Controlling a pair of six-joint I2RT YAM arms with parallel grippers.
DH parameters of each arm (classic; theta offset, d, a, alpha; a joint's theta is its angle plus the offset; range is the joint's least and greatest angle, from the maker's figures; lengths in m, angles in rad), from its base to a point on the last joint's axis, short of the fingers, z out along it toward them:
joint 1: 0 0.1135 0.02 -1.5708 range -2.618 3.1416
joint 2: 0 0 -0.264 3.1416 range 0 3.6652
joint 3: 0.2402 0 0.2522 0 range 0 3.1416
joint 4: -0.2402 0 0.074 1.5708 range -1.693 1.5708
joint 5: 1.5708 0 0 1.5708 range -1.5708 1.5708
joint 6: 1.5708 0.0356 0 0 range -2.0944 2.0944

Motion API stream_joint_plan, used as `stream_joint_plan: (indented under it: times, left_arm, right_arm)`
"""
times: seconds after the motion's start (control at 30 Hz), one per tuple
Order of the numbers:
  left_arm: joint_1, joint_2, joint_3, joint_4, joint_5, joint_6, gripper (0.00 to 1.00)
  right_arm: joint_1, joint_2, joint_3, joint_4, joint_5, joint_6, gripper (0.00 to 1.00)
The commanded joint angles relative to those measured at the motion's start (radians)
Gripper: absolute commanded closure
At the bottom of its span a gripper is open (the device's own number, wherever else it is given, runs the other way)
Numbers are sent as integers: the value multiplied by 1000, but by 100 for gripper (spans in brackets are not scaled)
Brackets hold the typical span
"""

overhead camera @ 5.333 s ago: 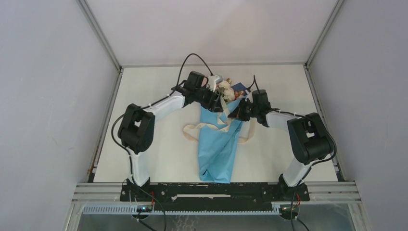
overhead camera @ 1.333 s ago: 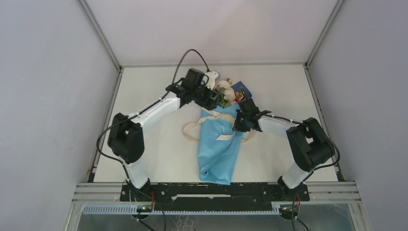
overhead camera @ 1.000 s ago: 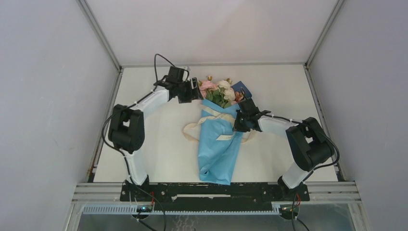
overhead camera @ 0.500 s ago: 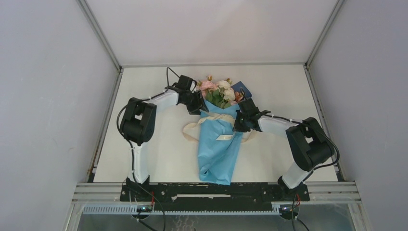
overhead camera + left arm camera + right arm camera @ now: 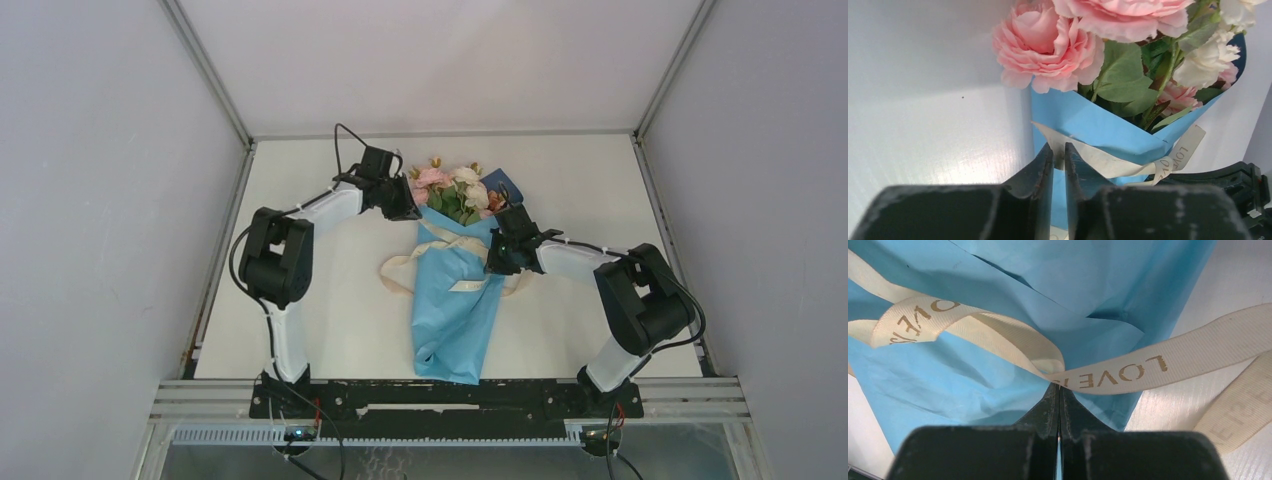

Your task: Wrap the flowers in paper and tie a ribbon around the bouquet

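The bouquet (image 5: pixel 455 300) lies mid-table, a cone of blue paper (image 5: pixel 1088 122) with its tip toward the arms. Pink and cream flowers (image 5: pixel 455 190) fill its far end. A cream ribbon (image 5: pixel 398 272) printed "LOVE" crosses the cone and loops out on both sides. My left gripper (image 5: pixel 405 208) is at the cone's upper left edge. In the left wrist view its jaws (image 5: pixel 1058 150) stand closed to a narrow gap, pinching a fold of ribbon (image 5: pixel 1108 162). My right gripper (image 5: pixel 492 258) is on the cone's right edge, shut on the ribbon (image 5: pixel 1128 371) where two strands cross.
The white table (image 5: pixel 300 320) is boxed in by grey walls with metal posts at the back corners. A black cable (image 5: pixel 345 135) arches above the left wrist. Loose ribbon loops lie on the table at both sides of the cone.
The left arm left the flowers, swung out to the left, then came back to the cone's upper left edge, and its jaws narrowed onto the ribbon. The right gripper moved lower and closed again on the ribbon.
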Motion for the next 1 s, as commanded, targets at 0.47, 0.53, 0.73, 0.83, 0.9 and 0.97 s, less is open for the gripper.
stream_joint_plan:
  times: [0.47, 0.53, 0.73, 0.83, 0.9, 0.97]
  left_arm:
    - [1, -110, -59, 58, 38, 116, 100]
    - [0, -132, -74, 55, 58, 155, 100]
    - [-1, -248, -170, 59, 92, 307, 100]
    - [-13, -256, -181, 61, 109, 328, 100]
    - [-24, -263, -186, 61, 118, 335, 100]
    - [-36, -282, -202, 65, 111, 349, 100]
  right_arm:
    - [-17, -43, 34, -15, -124, -100, 100]
    - [-15, -72, 34, -31, -192, -120, 100]
    - [13, -205, 34, -124, -290, -176, 100]
    - [11, -205, 38, -112, -297, -162, 100]
    - [13, -186, 63, -118, -306, -157, 100]
    - [28, -187, 83, -124, -317, -163, 100]
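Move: The ribbon's left end lies between the left fingertips, still part open. From there the nearest pink rose is about 7 cm ahead and 1 cm right, and the ribbon crossing on the blue paper some 8 cm back and 12 cm right, about 5 cm lower. The right fingers already grip the ribbon, with the crossing about 4 cm ahead and 1 cm left; the loose tail is some 3 cm back and 4 cm left. Shut the left gripper on the ribbon's end, then draw it about 4 cm back and 4 cm up, away from the roses, tipping the fingers upward and turning some 15 degrees clockwise. Keep the right fingers closed on their strand and, after a short hold, pull it up about 7 cm, back and left over the paper, turning counter-clockwise. ##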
